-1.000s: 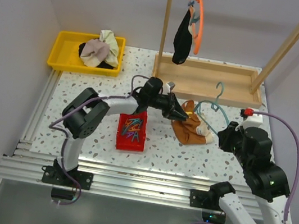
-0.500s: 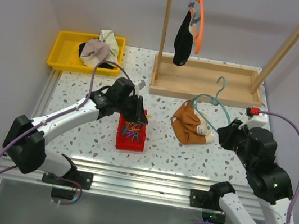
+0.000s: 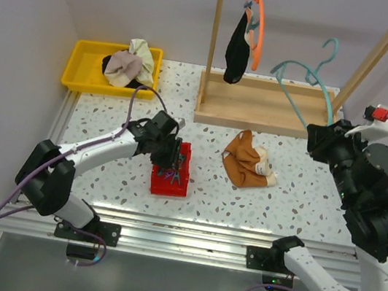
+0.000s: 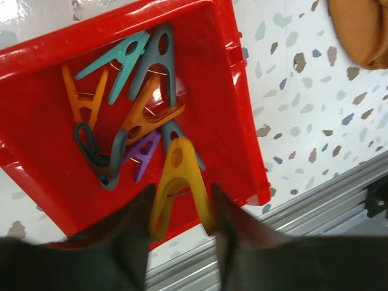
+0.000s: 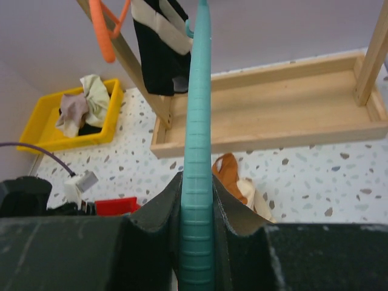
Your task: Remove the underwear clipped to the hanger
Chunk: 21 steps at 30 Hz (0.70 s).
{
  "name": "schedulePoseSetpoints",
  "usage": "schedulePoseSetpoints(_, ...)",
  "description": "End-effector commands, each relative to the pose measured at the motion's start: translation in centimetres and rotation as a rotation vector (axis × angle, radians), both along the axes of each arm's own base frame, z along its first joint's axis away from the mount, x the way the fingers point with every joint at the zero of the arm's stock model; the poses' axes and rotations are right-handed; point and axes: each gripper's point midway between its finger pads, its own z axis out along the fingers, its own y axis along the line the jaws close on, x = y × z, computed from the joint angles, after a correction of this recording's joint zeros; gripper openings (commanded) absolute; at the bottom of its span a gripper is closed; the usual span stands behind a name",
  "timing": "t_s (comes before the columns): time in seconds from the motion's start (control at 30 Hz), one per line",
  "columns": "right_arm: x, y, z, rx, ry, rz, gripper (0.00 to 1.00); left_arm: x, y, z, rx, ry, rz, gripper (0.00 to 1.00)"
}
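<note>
The rust-brown and cream underwear lies loose on the table. The black and white underwear hangs clipped to the orange hanger on the wooden rack. My right gripper is raised and shut on the teal hanger, which is bare. My left gripper hovers over the red bin. A yellow clip sits between its fingers, touching both, with its nose pointing into the bin.
Several coloured clips lie in the red bin. A yellow tray at the back left holds a pale cloth bundle. The rack's wooden base and posts stand at the back.
My right arm has lifted the teal hanger off the table, leaving the brown underwear behind. My left gripper carried the clip from the underwear to the red bin, and its jaws have widened.
</note>
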Motion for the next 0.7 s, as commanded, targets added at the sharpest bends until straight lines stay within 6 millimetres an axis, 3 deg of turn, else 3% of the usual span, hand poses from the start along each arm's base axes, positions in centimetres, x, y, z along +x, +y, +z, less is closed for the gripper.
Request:
schedulePoseSetpoints(0.0,2.2,-0.7,4.6,-0.048,-0.130,-0.054,0.00,1.0,0.7,0.5,0.057,-0.040,0.000,0.52)
schedulePoseSetpoints(0.03,2.4,-0.7,5.8,-0.049,-0.161,-0.058,0.00,1.0,0.8,0.7,0.058,-0.044,0.003,0.64)
schedulePoseSetpoints(0.07,3.5,-0.5,6.1,-0.071,-0.162,-0.063,0.00,1.0,0.9,1.1,0.060,-0.049,0.006,0.89)
schedulePoseSetpoints(0.1,4.0,-0.3,7.1,-0.068,-0.195,-0.064,0.00,1.2,1.0,1.3,0.064,-0.061,0.015,0.98)
schedulePoseSetpoints(0.23,6.6,0.2,10.2,-0.086,-0.254,-0.086,0.00,1.6,0.9,3.1,0.044,-0.096,0.017,1.00)
schedulePoseSetpoints(0.3,8.6,0.9,10.7,-0.102,-0.262,-0.084,0.00,1.8,0.6,4.4,0.024,-0.121,0.017,1.00)
schedulePoseSetpoints(0.43,10.8,1.8,12.9,-0.099,-0.323,-0.086,0.00,2.4,0.0,6.6,-0.017,-0.161,0.015,1.00)
schedulePoseSetpoints(0.67,16.3,3.4,13.2,-0.144,-0.302,-0.092,0.00,2.2,-0.5,8.5,-0.072,-0.184,0.019,1.00)
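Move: The left hand, pinching a yellow clip, is right over the red bin, whose middle lies about 1 cm ahead, 2 cm right and 4 cm below; the brown underwear is 8 cm ahead and 27 cm to its right, 6 cm lower. From the right hand, holding the emptied teal hanger by one end, the rack bar is roughly 30 cm ahead, 8 cm left and 18 cm up, with the orange hanger about 28 cm ahead, 18 cm left and 10 cm up. The left fingers spread wide and let go of the yellow clip into the red bin, then the hand backs out upward by some 6 cm, easing slightly forward. Meanwhile the right hand keeps its pinch on the teal hanger and carries it about 15 cm forward, with a strong rise and a little leftward drift, up towards the rack beside the orange hanger, its fingertips tipping up some 10 degrees. ##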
